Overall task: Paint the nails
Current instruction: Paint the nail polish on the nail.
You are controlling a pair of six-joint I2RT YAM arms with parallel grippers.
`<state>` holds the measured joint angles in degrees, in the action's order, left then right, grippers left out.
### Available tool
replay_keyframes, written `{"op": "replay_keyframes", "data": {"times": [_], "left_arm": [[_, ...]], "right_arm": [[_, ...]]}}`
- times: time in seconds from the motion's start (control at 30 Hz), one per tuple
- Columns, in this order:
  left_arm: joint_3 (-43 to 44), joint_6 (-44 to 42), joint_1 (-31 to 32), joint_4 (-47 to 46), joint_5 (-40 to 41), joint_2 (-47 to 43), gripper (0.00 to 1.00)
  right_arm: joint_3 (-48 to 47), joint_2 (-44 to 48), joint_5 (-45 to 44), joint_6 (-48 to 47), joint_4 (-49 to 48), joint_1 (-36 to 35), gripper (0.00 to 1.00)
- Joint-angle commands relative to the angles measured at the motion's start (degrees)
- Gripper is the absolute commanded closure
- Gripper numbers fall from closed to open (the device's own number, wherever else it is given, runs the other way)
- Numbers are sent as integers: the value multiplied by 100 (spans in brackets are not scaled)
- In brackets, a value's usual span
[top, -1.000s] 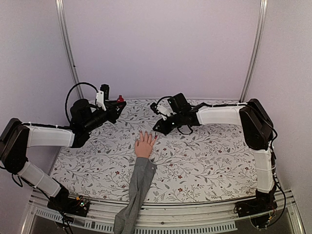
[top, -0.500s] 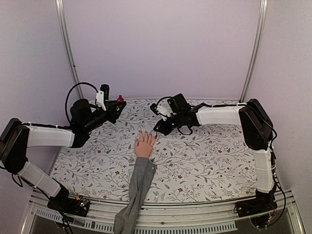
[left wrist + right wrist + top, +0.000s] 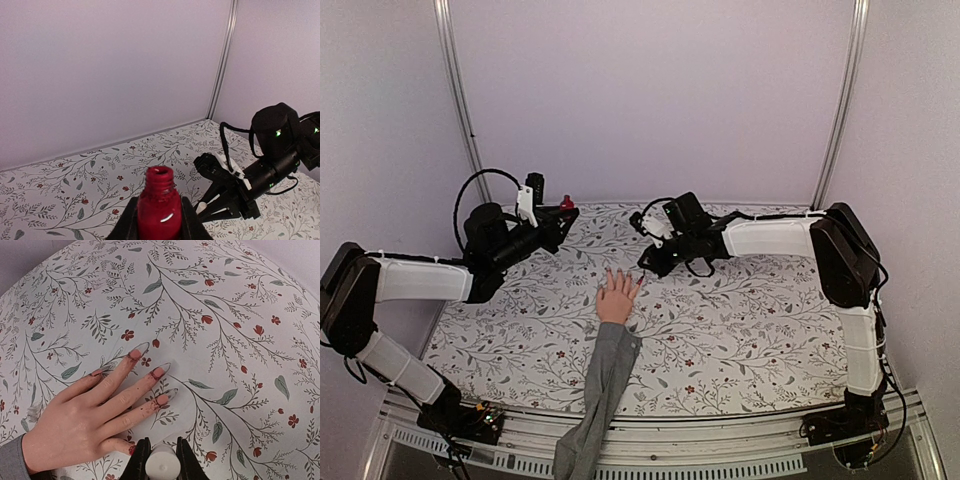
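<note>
The peach mannequin hand point(image 3: 616, 298) lies flat on the floral cloth, fingers spread toward the back. In the right wrist view the hand point(image 3: 85, 415) shows long clear nails point(image 3: 163, 368) with red smears at their bases. My right gripper point(image 3: 161, 449) is shut on a white brush cap point(image 3: 162, 467), just beside the little finger; the brush tip is hidden. From above, the right gripper point(image 3: 647, 262) hovers just right of the fingertips. My left gripper point(image 3: 159, 205) is shut on an uncapped red polish bottle point(image 3: 159, 215), held upright at the back left point(image 3: 566, 203).
A grey sleeve point(image 3: 600, 385) runs from the hand to the near table edge. Lilac walls and two metal posts point(image 3: 460, 100) close in the back and sides. The right arm point(image 3: 270, 155) shows in the left wrist view.
The right gripper has drawn slightly back from the fingertips, toward the right. The left arm and the bottle have not moved.
</note>
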<state>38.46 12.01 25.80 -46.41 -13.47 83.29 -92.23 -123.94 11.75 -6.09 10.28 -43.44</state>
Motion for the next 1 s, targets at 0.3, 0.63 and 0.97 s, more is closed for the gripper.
{"op": "replay_keyframes", "data": {"times": [0.3, 0.63, 0.97], "left_arm": [[-61, -80, -70, -183, -5, -133, 100], [-23, -199, -46, -66, -214, -214, 100], [-14, -421, 237, -179, -620, -352, 100]], "right_arm": [[199, 702, -345, -42, -36, 140, 100], [648, 1527, -165, -31, -286, 325, 100], [1079, 2541, 256, -76, -374, 354, 100]]}}
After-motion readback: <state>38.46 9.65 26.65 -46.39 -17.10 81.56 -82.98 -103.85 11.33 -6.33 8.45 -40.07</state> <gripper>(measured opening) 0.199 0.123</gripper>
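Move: The polish bottle, held in the left gripper, is roughly 22 cm to the right gripper's left, about level with it fore and aft and some 16 cm above. The thumbnail at its brush is about 6 cm below, 2 cm left and 1 cm back; the index fingertip is some 5 cm left, 1 cm ahead and 7 cm below. From the left gripper, the brush lies about 21 cm right, level fore and aft, 18 cm down. Lift the right gripper clear of the thumbnail with the brush cap still pinched: after a tiny drift forward and right, raise it briskly about 13 cm while easing some 5 cm right, tipping the fingers up by roughly 10 degrees. Near the end, start the left gripper back, up and right a couple of centimetres, keeping its hold on the bottle. ##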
